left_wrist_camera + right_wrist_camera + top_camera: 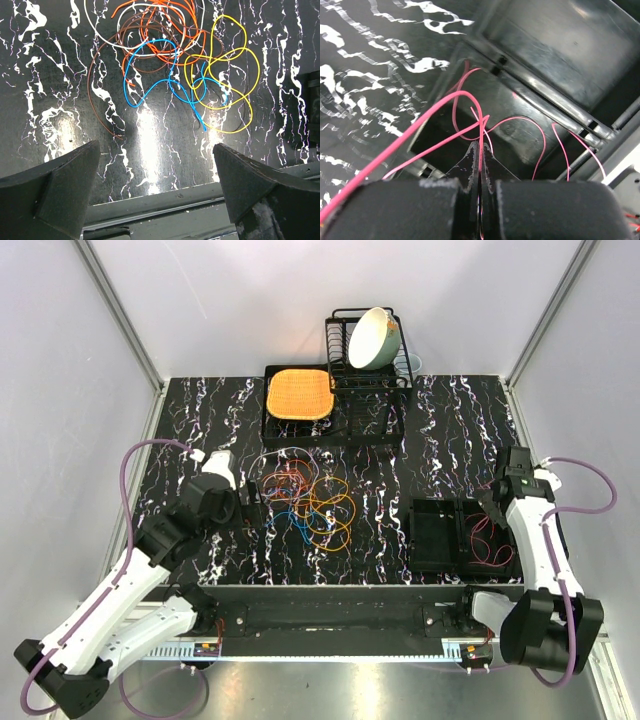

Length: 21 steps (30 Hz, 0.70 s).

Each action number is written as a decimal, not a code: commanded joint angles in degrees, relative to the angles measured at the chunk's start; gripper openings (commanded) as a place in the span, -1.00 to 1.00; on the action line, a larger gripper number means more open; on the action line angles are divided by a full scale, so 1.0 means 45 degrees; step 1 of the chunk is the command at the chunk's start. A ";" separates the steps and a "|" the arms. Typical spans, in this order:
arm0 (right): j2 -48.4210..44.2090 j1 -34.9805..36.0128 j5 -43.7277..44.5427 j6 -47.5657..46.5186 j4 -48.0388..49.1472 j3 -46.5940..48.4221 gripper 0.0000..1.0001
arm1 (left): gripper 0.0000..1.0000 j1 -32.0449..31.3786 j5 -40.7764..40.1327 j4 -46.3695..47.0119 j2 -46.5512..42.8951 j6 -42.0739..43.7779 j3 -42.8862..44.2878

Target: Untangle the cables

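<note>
The cables [305,502] lie tangled mid-table: orange [165,30], blue [134,80], yellow [247,52], brown [92,95] and white [97,30] loops. My left gripper [250,508] hovers just left of the pile. It stands open [155,165] with bare tabletop between its fingers [60,185]. My right gripper [490,505] is over the black tray [432,535] at the right. It is shut [480,147] on a red cable [470,117], which loops down into the tray [545,65] and also runs off to the lower left.
A black dish rack [385,375] holding a pale bowl [372,337] stands at the back. Beside it, an orange mat [298,393] rests on a black tray. A metal rail [330,620] runs along the table's near edge.
</note>
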 commanded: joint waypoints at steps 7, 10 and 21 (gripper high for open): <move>0.1518 -0.0749 -0.0762 0.1362 0.0621 -0.1110 -1.00 | 0.97 -0.0063 0.0199 0.0514 -0.0362 0.0229 -0.0038; 0.2125 -0.0848 -0.0826 0.0991 0.1072 -0.1131 -1.00 | 0.97 -0.0063 0.0140 0.0494 -0.0362 0.0210 -0.0038; 0.0175 -0.0868 -0.1136 0.0053 -0.0196 -0.0213 0.83 | 0.97 -0.0043 0.0101 0.0494 -0.0303 0.0210 -0.0038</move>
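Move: My right hand holds the pink cable above the black bin. The middle of the bin's centre compartment lies about 5 cm back from that hand and some 9 cm below it, with no clear sideways offset. The left compartment is 5 cm back and roughly 11 cm to the left of the hand, and the right compartment 5 cm back and 11 cm to its right. From my left hand, the centre compartment is about 55 cm to the right, roughly level with it in reach, and 16 cm lower. I sink my right hand about 6 cm towards the centre compartment, easing some 2 cm back and tipping the wrist by around 10 degrees, the fingers still shut on the pink cable. At the bottom I open them nearly wide, let go of the cable and start back up, rising about 2 cm. ##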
